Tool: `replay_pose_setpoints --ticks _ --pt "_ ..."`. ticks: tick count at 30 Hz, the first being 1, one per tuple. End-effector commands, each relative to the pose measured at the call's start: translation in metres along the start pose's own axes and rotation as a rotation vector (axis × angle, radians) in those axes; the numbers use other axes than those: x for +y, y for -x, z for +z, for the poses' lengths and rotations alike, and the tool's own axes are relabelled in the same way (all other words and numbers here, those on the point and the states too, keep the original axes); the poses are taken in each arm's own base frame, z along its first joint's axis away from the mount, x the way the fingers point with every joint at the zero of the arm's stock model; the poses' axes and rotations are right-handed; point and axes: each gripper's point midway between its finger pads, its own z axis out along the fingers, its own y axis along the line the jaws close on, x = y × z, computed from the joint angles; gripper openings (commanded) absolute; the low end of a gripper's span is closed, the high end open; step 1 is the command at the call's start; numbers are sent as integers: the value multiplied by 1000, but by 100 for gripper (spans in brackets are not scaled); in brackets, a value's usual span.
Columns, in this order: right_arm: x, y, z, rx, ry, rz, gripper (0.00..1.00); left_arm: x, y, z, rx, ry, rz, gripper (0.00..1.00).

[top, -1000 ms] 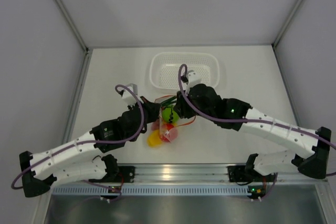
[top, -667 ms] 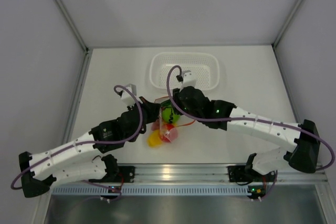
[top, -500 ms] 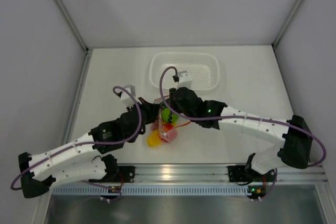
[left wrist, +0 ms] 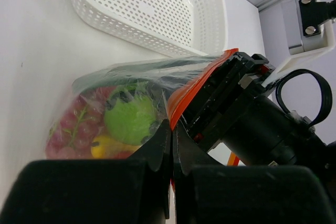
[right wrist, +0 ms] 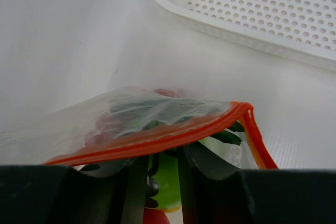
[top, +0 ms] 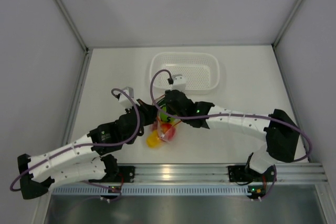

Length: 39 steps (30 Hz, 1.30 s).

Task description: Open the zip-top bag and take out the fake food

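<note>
The zip-top bag lies at the table's middle, its orange-red zip strip lifted and its mouth open. Inside it shows fake food: a green ball, purplish grapes, a yellow piece and a red one. My left gripper is shut on the zip strip at the bag's near lip. Reaching into the bag's mouth under the upper lip, my right gripper has its two fingers slightly apart in front of the green ball.
A white perforated basket stands just behind the bag, seen close in both wrist views. Both arms cross over the table's middle. White walls enclose the table on three sides.
The right arm has stretched leftwards and its gripper has pushed into the bag's mouth onto the green ball, jaws narrowing a little. The left gripper has kept its hold on the strip.
</note>
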Motion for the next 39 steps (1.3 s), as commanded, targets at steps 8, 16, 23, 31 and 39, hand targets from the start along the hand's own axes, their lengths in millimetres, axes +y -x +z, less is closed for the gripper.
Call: replay_pose_setpoints --ticks 8,16,23,31,39 --pt "9 11 8 -69 18 36 1 1 5 -2 -25 -6 -19 0" --pt "15 22 -13 -105 88 47 0 3 12 -2 -56 8 -20 0" --pt "30 33 -46 -161 196 -4 0 3 16 -4 -70 8 -20 0" --pt "48 64 -94 -264 397 -30 0 3 20 -6 -79 1 -17 0" --pt "37 112 -135 -363 397 -22 0 7 15 -5 -68 6 -7 0"
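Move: My right hand is inside the bag's mouth, fingers part open at the green melon, its middle roughly 2 cm ahead, 1 cm to the left and 3 cm below. The red fruit lies about 8 cm back of that hand, the yellow one 11 cm back and 6 cm left; the white basket's middle is 20 cm ahead, 8 cm right, all some 7 cm lower. From my left hand, the melon is about 3 cm ahead, 3 cm right and 11 cm down. I shut my right fingers on the green melon's stem, then draw it up about 12 cm and some 5 cm back, towards the bag's mouth, tipping my fingertips up and turning the wrist counter-clockwise by about 15 degrees each. My left hand keeps its pinch on the orange-edged rim and eases about 1 cm left. ##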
